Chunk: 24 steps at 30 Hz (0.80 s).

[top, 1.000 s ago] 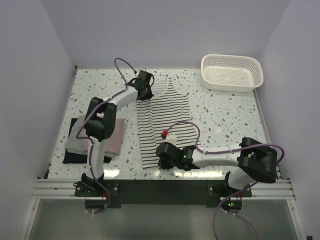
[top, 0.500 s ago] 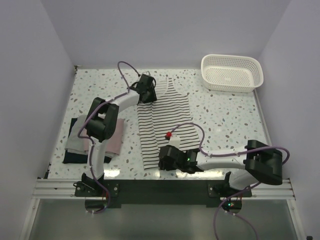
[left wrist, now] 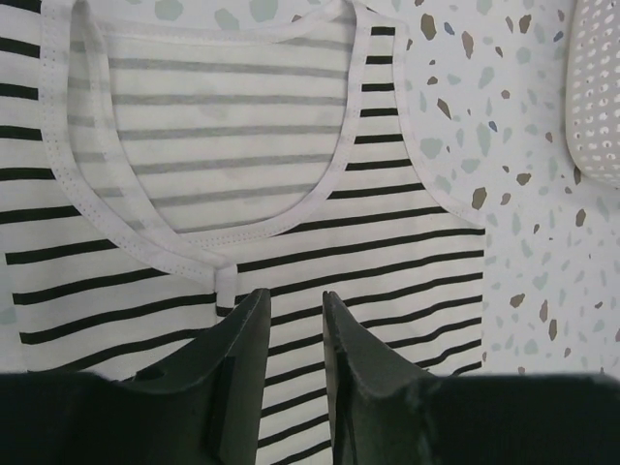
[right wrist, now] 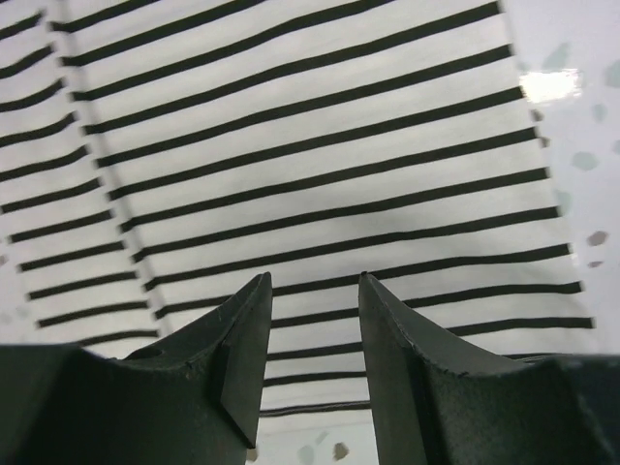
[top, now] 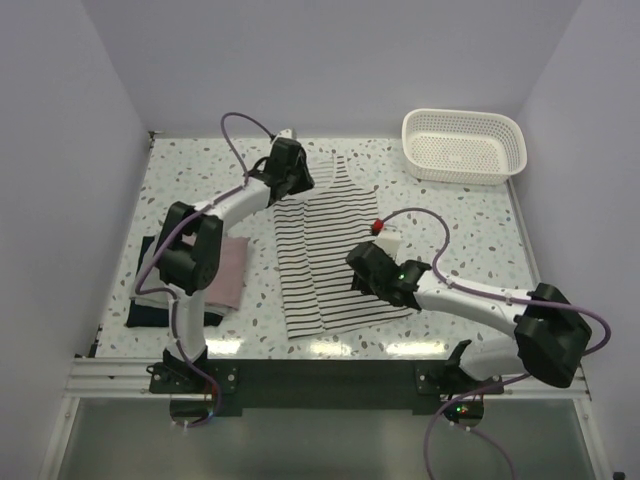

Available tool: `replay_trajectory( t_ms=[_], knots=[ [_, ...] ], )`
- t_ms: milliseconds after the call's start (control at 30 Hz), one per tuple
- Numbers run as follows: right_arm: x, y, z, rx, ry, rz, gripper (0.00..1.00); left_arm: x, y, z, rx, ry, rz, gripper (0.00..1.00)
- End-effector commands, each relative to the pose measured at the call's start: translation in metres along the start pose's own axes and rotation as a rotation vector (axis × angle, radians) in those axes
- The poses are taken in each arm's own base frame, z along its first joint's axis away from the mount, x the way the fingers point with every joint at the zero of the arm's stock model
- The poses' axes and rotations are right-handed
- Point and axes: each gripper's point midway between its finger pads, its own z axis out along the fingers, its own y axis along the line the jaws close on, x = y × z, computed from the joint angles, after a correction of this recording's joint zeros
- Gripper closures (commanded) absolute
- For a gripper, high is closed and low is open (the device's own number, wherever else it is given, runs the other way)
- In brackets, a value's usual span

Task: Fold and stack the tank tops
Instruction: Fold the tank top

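The white tank top with thin black stripes [top: 335, 235] lies flat mid-table, neckline toward the far side. My left gripper [top: 292, 180] hovers over its far left shoulder, open and empty. In the left wrist view its jaws [left wrist: 295, 295] stand apart just short of the neckline of the striped top [left wrist: 242, 126]. My right gripper [top: 362, 272] hangs open above the top's lower right part. In the right wrist view the gripper [right wrist: 313, 279] holds nothing, with the striped cloth [right wrist: 320, 145] and its hem beneath. A folded pink tank top [top: 232, 272] rests on a dark navy one [top: 148, 314] at the left.
A white lattice basket [top: 465, 145] stands at the far right corner, its edge showing as the basket [left wrist: 596, 87] in the left wrist view. Speckled tabletop [top: 460, 230] lies between basket and striped top. Walls close the table on three sides.
Both grippers have opened and let go of the striped top. The right arm rose from the near hem and moved right and farther in. The left gripper shifted slightly.
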Motion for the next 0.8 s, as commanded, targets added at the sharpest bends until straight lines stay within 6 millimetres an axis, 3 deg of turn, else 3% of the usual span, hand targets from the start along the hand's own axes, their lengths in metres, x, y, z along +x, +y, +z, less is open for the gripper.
replay_trajectory(
  t_ms=[0, 100, 233, 467, 767],
  knots=[
    [-0.020, -0.028, 0.010, 0.107, -0.019, -0.046, 0.56, 0.003, -0.001, -0.009, 0.017, -0.008, -0.044, 0.69],
    [-0.029, -0.040, 0.012, 0.144, -0.039, -0.036, 0.56, 0.023, -0.001, -0.006, 0.056, 0.039, -0.040, 0.69],
    [-0.013, -0.042, 0.016, 0.129, 0.002, -0.025, 0.57, 0.040, -0.008, -0.006, 0.102, 0.074, -0.017, 0.70],
    [0.050, -0.048, 0.028, 0.133, 0.117, -0.042, 0.59, 0.069, -0.003, 0.005, 0.093, 0.131, 0.007, 0.70],
    [0.108, -0.003, 0.018, 0.068, 0.185, -0.114, 0.59, 0.078, 0.018, 0.024, -0.013, 0.172, 0.082, 0.70]
  ],
)
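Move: The tank top lies flat under both open grippers. The left gripper's spot, just right of the fold's flap edge, is about 5 cm back, 2 cm right and 8 cm below it; the flap edge's neck end is 1 cm back and 1 cm left. The right gripper's spot near the hem lies 5 cm back, 3 cm right and 7 cm below; the flap's hem corner is 7 cm back and 8 cm left, the right hem corner 2 cm back and 12 cm right. Swing the right gripper about 4 cm right and slightly forward, then bring it back and down onto the cloth near the hem and drag the cloth some 5 cm left with the fingertips. Meanwhile lower the left gripper about 7 cm while drawing it back 5 cm and a little right, close over the cloth beside the flap edge. Keep both grippers part open. ##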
